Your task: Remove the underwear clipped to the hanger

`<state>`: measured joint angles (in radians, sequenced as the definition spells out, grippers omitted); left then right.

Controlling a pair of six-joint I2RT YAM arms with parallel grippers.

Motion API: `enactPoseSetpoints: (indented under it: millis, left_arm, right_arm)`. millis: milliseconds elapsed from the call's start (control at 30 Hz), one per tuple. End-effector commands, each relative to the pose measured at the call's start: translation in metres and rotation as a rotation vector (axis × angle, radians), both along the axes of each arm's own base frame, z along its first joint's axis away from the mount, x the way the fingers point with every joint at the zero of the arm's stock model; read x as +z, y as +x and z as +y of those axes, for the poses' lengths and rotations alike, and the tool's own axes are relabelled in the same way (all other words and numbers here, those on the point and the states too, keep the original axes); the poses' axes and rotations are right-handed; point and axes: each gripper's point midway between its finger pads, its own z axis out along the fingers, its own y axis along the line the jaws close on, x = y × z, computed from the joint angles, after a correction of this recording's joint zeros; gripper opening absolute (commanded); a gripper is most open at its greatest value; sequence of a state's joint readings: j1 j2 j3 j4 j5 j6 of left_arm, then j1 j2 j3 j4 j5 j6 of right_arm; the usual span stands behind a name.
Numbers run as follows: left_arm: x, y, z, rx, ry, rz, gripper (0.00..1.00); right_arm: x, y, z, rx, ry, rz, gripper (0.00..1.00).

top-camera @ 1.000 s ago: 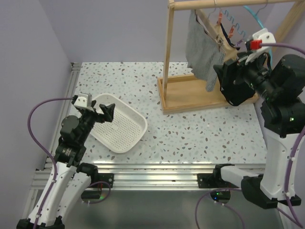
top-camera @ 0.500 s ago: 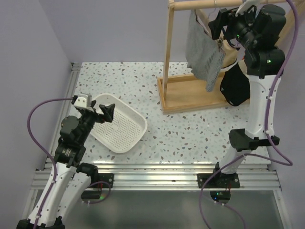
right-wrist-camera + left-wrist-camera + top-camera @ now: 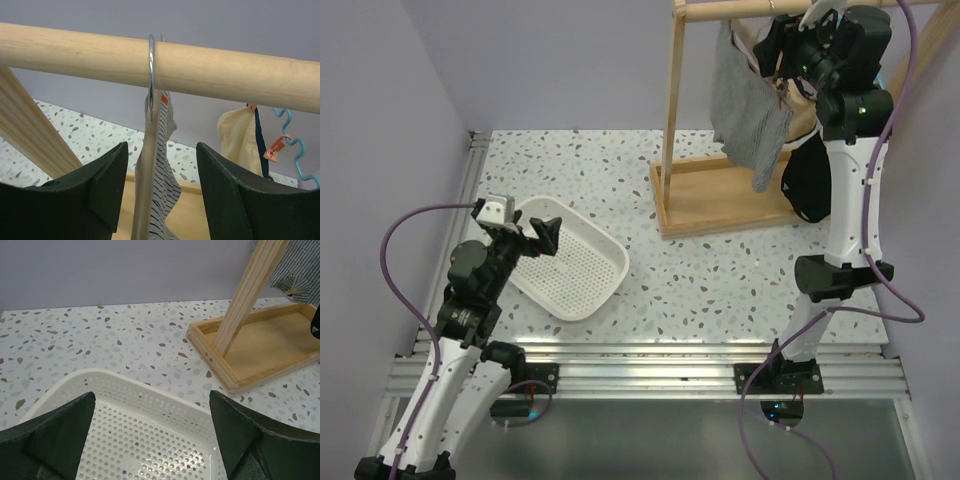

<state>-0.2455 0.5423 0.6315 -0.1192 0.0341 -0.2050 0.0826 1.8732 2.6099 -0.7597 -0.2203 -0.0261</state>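
The grey striped underwear [image 3: 745, 110] hangs from a wooden hanger [image 3: 145, 200] hooked over the rack's top rod [image 3: 200, 70]. A black pair [image 3: 810, 185] hangs lower right, and a beige pair [image 3: 240, 135] shows behind. My right gripper [image 3: 775, 45] is raised to the rod. In the right wrist view the right gripper [image 3: 162, 170] straddles the hanger and the striped underwear [image 3: 167, 190], open, with gaps on both sides. My left gripper [image 3: 535, 235] stands open over the white basket [image 3: 610, 285]; in the left wrist view the left gripper [image 3: 150, 420] holds nothing.
The wooden rack has an upright post [image 3: 672, 110] and a tray-like base [image 3: 705, 210] at the back right. A blue wavy hanger [image 3: 295, 150] with an orange clip [image 3: 274, 149] hangs right of the beige pair. The basket's rim [image 3: 150, 382] lies well below the left fingers.
My right arm has swung across from beside the black pair to the top rod, and its jaws have narrowed around the hanger. The left arm has not moved.
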Motion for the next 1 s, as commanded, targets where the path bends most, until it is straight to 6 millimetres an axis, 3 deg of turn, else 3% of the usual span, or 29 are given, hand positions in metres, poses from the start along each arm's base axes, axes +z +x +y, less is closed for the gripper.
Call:
enactPoseSetpoints:
  millis: [0, 333, 967]
  left_arm:
    - [0.008, 0.002, 0.002, 0.008, 0.017, -0.038, 1.00]
    - [0.009, 0.003, 0.004, 0.015, 0.017, -0.039, 1.00]
    - [0.010, 0.003, 0.007, 0.026, 0.013, -0.041, 1.00]
  right_arm:
    - [0.022, 0.000, 0.001, 0.013, 0.024, -0.072, 0.60]
    - [0.019, 0.013, 0.007, 0.025, 0.068, -0.070, 0.54]
    - [-0.016, 0.026, 0.012, 0.048, 0.067, 0.032, 0.36]
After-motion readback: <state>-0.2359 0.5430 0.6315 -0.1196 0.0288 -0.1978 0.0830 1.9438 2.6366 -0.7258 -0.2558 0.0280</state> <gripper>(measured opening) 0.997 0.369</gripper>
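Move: The near arm of the wooden hanger already stands between the right hand's open pads, some 1 cm to their left and level with them in reach and height. The rail is about 5 cm above and 1 cm farther out; the striped underwear hangs some 15 cm below and 1 cm left; a tan cloth is about 10 cm ahead, 10 right and 8 down. From the left hand, the hanger is roughly 22 cm ahead, 42 right and 24 up. The wooden hanger, just beneath its hook, is what the right hand closes in on: it eases forward about 2.5 cm under the rail, sinking 1.5 cm and drifting 1 cm left, then all but stops. Its fingers, pointing forward and slightly left, narrow steadily around the hanger to a bit over half their starting gap; a firm pinch can't be seen. ##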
